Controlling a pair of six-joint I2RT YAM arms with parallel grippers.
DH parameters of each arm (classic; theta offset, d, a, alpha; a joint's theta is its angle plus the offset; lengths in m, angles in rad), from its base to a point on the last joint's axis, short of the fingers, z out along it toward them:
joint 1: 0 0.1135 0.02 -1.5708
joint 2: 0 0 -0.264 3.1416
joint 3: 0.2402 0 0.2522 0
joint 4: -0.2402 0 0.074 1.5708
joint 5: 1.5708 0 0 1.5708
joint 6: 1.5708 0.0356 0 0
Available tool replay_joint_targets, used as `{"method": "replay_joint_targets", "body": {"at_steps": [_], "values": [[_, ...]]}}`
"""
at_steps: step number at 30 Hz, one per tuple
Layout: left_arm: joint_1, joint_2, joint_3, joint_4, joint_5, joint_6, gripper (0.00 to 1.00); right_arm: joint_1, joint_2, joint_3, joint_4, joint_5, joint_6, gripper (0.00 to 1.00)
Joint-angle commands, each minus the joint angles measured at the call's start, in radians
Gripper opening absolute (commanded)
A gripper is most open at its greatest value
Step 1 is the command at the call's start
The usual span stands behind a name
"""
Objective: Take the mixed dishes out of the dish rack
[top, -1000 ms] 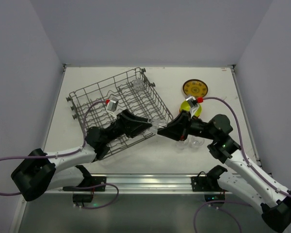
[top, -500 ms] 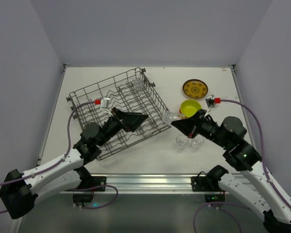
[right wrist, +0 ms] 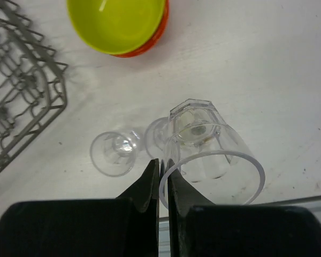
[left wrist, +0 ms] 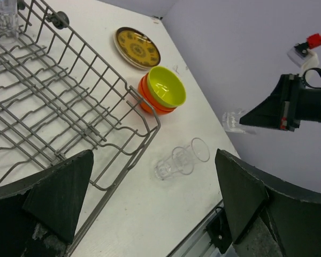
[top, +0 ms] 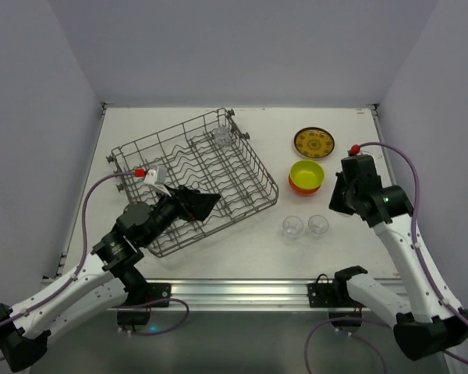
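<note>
The grey wire dish rack (top: 189,167) sits left of centre, with one clear glass cup (top: 221,136) in its far corner. My left gripper (top: 203,204) hangs open and empty over the rack's near side; its fingers (left wrist: 59,193) stand wide apart. My right gripper (right wrist: 163,168) is shut on the rim of a clear glass cup (right wrist: 208,155), held in the air above two more glass cups (right wrist: 113,152) on the table. A lime-yellow bowl (top: 306,171) rests in an orange bowl (left wrist: 147,100). A brown-gold patterned plate (top: 313,142) lies behind them. No cream plates show.
White walls close in the table on the left, back and right. A metal rail (top: 234,290) runs along the near edge, carrying both arm bases. The right arm (top: 374,204) reaches over the table's right side.
The grippers met at the rack's near right corner with the cup between them. My left gripper opened and drew back left. My right gripper shut on the cup and carried it right.
</note>
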Motion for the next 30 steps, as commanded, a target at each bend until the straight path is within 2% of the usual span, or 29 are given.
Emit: {"method": "replay_joint_targets", "body": {"at_steps": [1,5,10,22,30], "values": [[-0.002,-0.009,0.093,-0.146,0.029,0.108,1.0,-0.081,0.102,0.044,-0.07,-0.002,-0.082,0.0],[-0.002,-0.028,0.109,-0.216,0.09,0.148,1.0,-0.174,0.246,0.004,-0.039,-0.028,-0.075,0.0],[-0.002,-0.051,0.083,-0.214,0.11,0.172,1.0,-0.259,0.277,-0.022,-0.018,-0.055,-0.068,0.0],[-0.001,-0.05,0.087,-0.248,0.141,0.257,1.0,-0.27,0.424,-0.112,0.07,-0.105,0.02,0.0],[-0.002,-0.076,0.084,-0.257,0.133,0.276,1.0,-0.279,0.431,-0.201,0.128,-0.077,0.07,0.0]]}}
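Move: The clear spot where I'm taking the glass in my right hand lies about 7 cm to that hand's right and 1 cm back, some 21 cm below. The nearer standing glass is right under this hand, its middle about 17 cm down; the other stands 8 cm to its left. The stacked bowls sit about 15 cm ahead and 4 cm left. From my left hand the spot is roughly 40 cm to the right, level ahead and 26 cm down. I keep the glass pinched by its wall and lower it about 14 cm with my right hand, swinging some 5 cm right as I start and then sinking nearly straight down beside the two standing glasses. On the way I tip the fingers about 30 degrees, until they point almost straight down. My left hand, empty and still open, eases back under 3 cm, rolling a little. ##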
